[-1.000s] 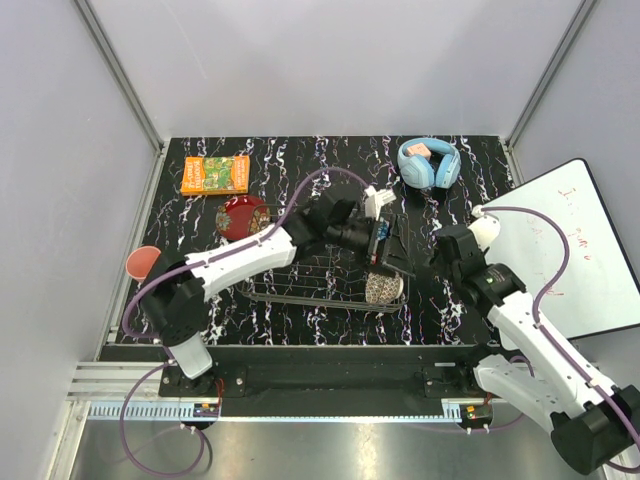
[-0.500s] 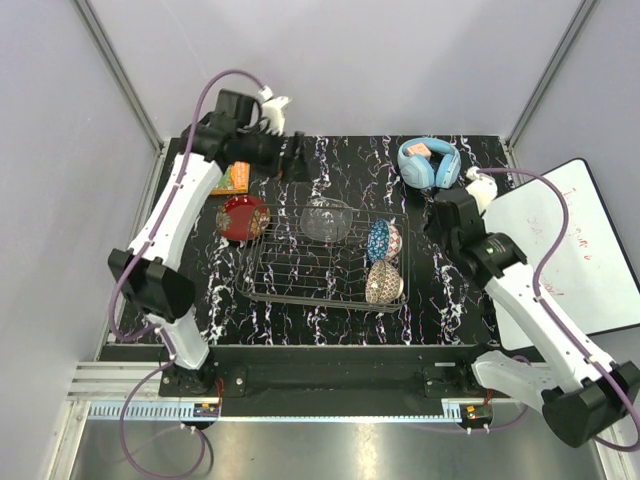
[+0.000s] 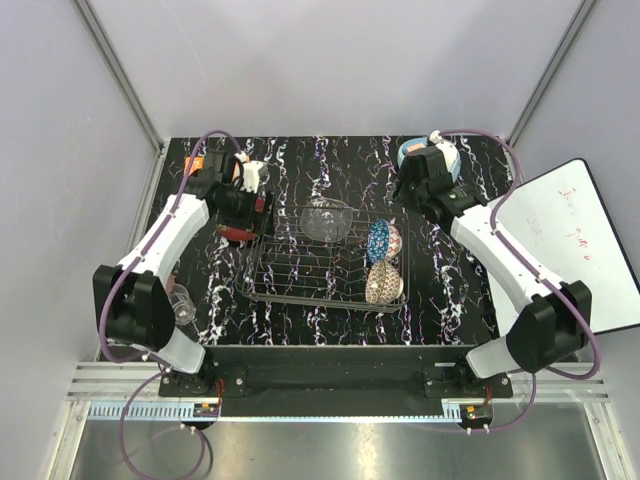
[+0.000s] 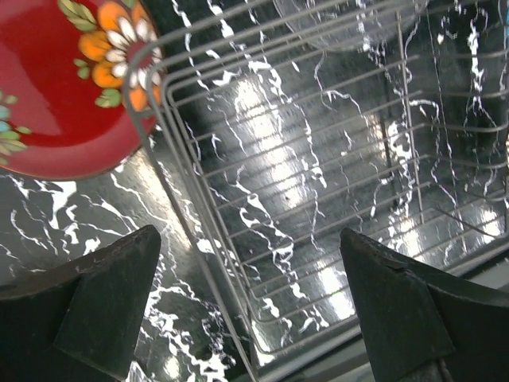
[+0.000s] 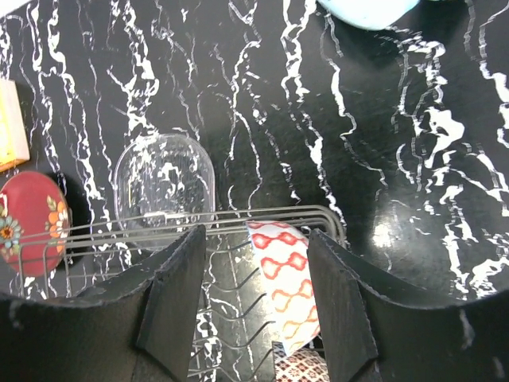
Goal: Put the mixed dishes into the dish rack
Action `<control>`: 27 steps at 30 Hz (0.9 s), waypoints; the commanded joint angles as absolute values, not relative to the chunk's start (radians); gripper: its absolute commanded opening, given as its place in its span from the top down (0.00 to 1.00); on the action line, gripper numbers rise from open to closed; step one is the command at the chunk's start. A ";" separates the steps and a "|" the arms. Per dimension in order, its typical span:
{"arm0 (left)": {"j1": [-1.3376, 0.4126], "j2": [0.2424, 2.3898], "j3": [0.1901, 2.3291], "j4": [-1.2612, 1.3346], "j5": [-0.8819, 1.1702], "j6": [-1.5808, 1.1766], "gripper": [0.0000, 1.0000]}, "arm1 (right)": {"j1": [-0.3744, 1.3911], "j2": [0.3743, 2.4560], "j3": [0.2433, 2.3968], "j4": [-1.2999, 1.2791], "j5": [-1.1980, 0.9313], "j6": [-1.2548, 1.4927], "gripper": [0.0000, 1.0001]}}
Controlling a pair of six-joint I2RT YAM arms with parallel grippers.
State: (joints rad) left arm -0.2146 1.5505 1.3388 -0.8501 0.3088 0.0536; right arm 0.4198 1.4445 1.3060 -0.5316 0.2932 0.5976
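Note:
The dish rack (image 3: 300,285) holds a clear glass bowl (image 3: 325,220), a blue patterned bowl (image 3: 378,240) and a beige patterned bowl (image 3: 383,283), all on edge. A glossy red plate (image 4: 56,87) with flowers lies just outside the rack's left rim (image 4: 171,151). My left gripper (image 3: 262,212) hangs wide open over that rim beside the plate, with nothing between its fingers (image 4: 103,302). My right gripper (image 5: 254,294) is open above the rack's far right corner; the patterned bowl (image 5: 282,278) shows below the gap. A clear stemmed glass (image 3: 182,303) lies at the left. The salmon-pink cup is hidden.
Light blue headphones (image 3: 415,152) sit at the back right, partly behind my right arm. An orange-green book (image 3: 195,163) peeks out behind my left arm. A whiteboard (image 3: 575,240) lies off the table's right edge. Grey walls close in the back and sides.
My left arm left the rack's right side, swung to the far left corner, then came down by the red plate. My right arm reached farther back over the rack's corner.

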 commanded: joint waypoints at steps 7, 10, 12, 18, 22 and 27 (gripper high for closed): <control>-0.193 1.442 1.125 -0.569 0.282 0.055 0.01 | 0.416 1.528 1.445 -0.472 0.218 0.572 0.38; -0.193 1.436 1.088 -0.552 0.285 0.045 0.01 | 0.411 1.566 1.491 -0.471 0.204 0.566 0.38; -0.193 1.439 1.060 -0.540 0.302 0.044 0.01 | 0.407 1.606 1.528 -0.465 0.184 0.568 0.38; -0.204 1.385 0.982 -0.529 0.412 0.057 0.09 | 0.393 1.732 1.624 -0.463 0.129 0.580 0.38; -0.222 1.367 0.968 -0.606 0.465 0.061 0.05 | 0.374 1.822 1.690 -0.462 0.071 0.597 0.39; -0.288 1.313 0.911 -0.655 0.524 0.061 0.06 | 0.362 1.956 1.755 -0.462 0.003 0.606 0.39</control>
State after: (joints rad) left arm -0.2333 1.3785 0.9451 -0.6098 0.4080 0.0563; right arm 0.3744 1.8828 1.6787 -0.4831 0.0845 0.5976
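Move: The left hand hangs over the dish rack's left end; the middle of that side's rim is about 2 cm back, 2 cm left and 7 cm below. The red plate lies about 11 cm ahead of this hand and 8 cm left. The right hand has the glass bowl about 6 cm ahead, 16 cm left and 20 cm below, the blue bowl about 4 cm back and 4 cm left, and the headphones some 24 cm ahead and 11 cm right. The left hand, fingers still wide open, sinks about 5 cm onto the rack's left side so the rim runs between its fingers, then draws back some 5 cm along that side, bringing its left finger against the rim. Meanwhile the right hand, half open and empty, swings about 10 cm forward and 6 cm left past the rack's back rim towards the glass bowl, rising a little before dipping to about 3 cm below its starting height. ##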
